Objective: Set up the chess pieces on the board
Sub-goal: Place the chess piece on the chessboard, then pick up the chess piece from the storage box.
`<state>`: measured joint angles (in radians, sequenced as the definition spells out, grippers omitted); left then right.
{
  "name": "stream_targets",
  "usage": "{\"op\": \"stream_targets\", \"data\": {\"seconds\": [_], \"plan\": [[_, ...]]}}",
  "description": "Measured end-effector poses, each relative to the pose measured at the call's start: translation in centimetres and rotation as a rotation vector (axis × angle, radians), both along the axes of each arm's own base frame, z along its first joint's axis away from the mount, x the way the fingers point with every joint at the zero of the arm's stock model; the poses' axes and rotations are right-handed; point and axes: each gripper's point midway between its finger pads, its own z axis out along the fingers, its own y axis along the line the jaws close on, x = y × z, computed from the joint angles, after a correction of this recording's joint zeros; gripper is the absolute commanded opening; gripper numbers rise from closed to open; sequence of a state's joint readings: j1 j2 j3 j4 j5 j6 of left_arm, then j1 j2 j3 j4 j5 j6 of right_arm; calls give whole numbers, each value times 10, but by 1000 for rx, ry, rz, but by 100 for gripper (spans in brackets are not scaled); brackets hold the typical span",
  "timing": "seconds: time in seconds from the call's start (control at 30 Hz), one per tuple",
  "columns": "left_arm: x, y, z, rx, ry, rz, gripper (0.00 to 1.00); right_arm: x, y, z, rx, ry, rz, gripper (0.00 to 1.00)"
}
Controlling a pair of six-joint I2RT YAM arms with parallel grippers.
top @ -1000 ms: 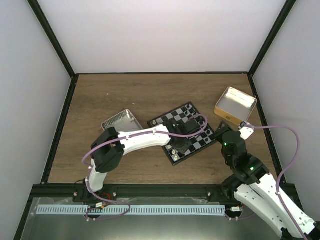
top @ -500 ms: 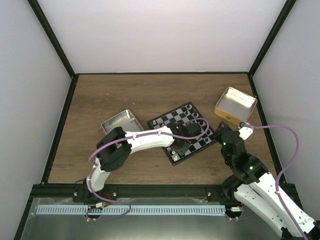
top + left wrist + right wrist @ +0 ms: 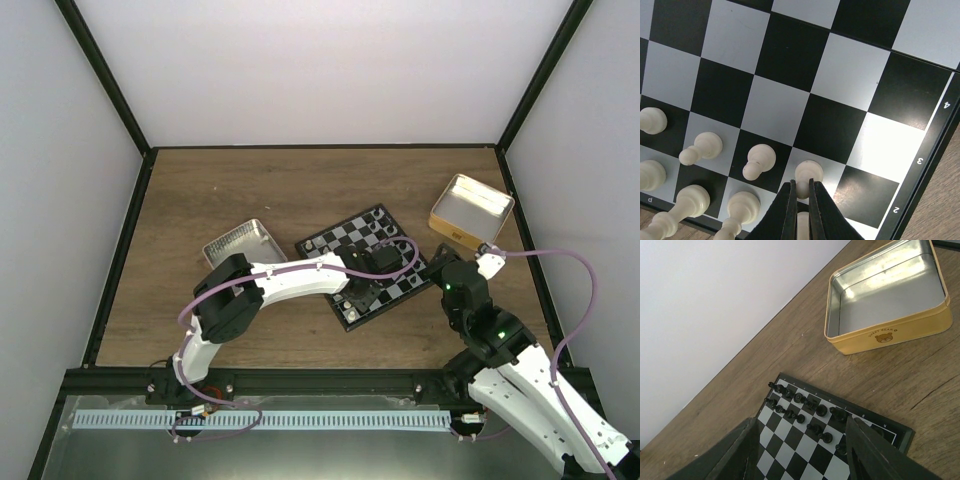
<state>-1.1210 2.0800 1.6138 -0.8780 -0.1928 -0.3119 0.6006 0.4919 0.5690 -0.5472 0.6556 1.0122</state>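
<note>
The board (image 3: 352, 230) lies tilted at the table's middle right. In the left wrist view my left gripper (image 3: 801, 192) is shut on a cream-white pawn (image 3: 808, 174) that stands on a light square near the board's rim (image 3: 935, 150). Other cream-white pieces (image 3: 758, 161) stand in two rows to its left. In the top view my left gripper (image 3: 366, 283) hangs low over the board's near edge. My right gripper (image 3: 800, 450) is open and empty by the board's right corner, where black pieces (image 3: 816, 410) stand in two rows. It also shows in the top view (image 3: 437, 261).
A yellow metal tin (image 3: 471, 211), empty, stands right of the board; it also shows in the right wrist view (image 3: 887, 295). A silver tin (image 3: 243, 243) lies left of the board. Black frame posts and white walls ring the table.
My left arm has shifted slightly over the board's near edge, its elbow moving a little to the right. The right arm has barely moved.
</note>
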Motion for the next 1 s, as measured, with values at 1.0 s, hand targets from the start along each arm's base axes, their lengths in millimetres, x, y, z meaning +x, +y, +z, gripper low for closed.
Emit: {"op": "stream_targets", "data": {"seconds": [1.0], "plan": [[2, -12, 40, -145, 13, 0, 37, 0, 1, -3, 5, 10, 1, 51]]}}
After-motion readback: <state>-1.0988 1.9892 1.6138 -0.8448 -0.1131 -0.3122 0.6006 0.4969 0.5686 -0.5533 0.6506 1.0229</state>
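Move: Already on its square near the board's near corner, the white pawn is between the left hand's shut fingers, its middle about 1 cm below the hand point. The neighbouring pawn stands some 2 cm ahead and 1 cm left; a back-rank piece about 2 cm left and 1 cm back; the empty dark square lies 2 cm back and 1 cm right, 2 cm down. From the right hand, the held pawn is roughly 14 cm left, 2 cm back and 18 cm down. Holding still on the pawn at first, the left hand then opens its fingers to about a third and lets go of the pawn's head. It shifts only slightly back before lifting straight up off the pawn, faster towards the end, to some 4 cm, drifting about 1 cm right as the fingertips tilt roughly 10 degrees to the right. ##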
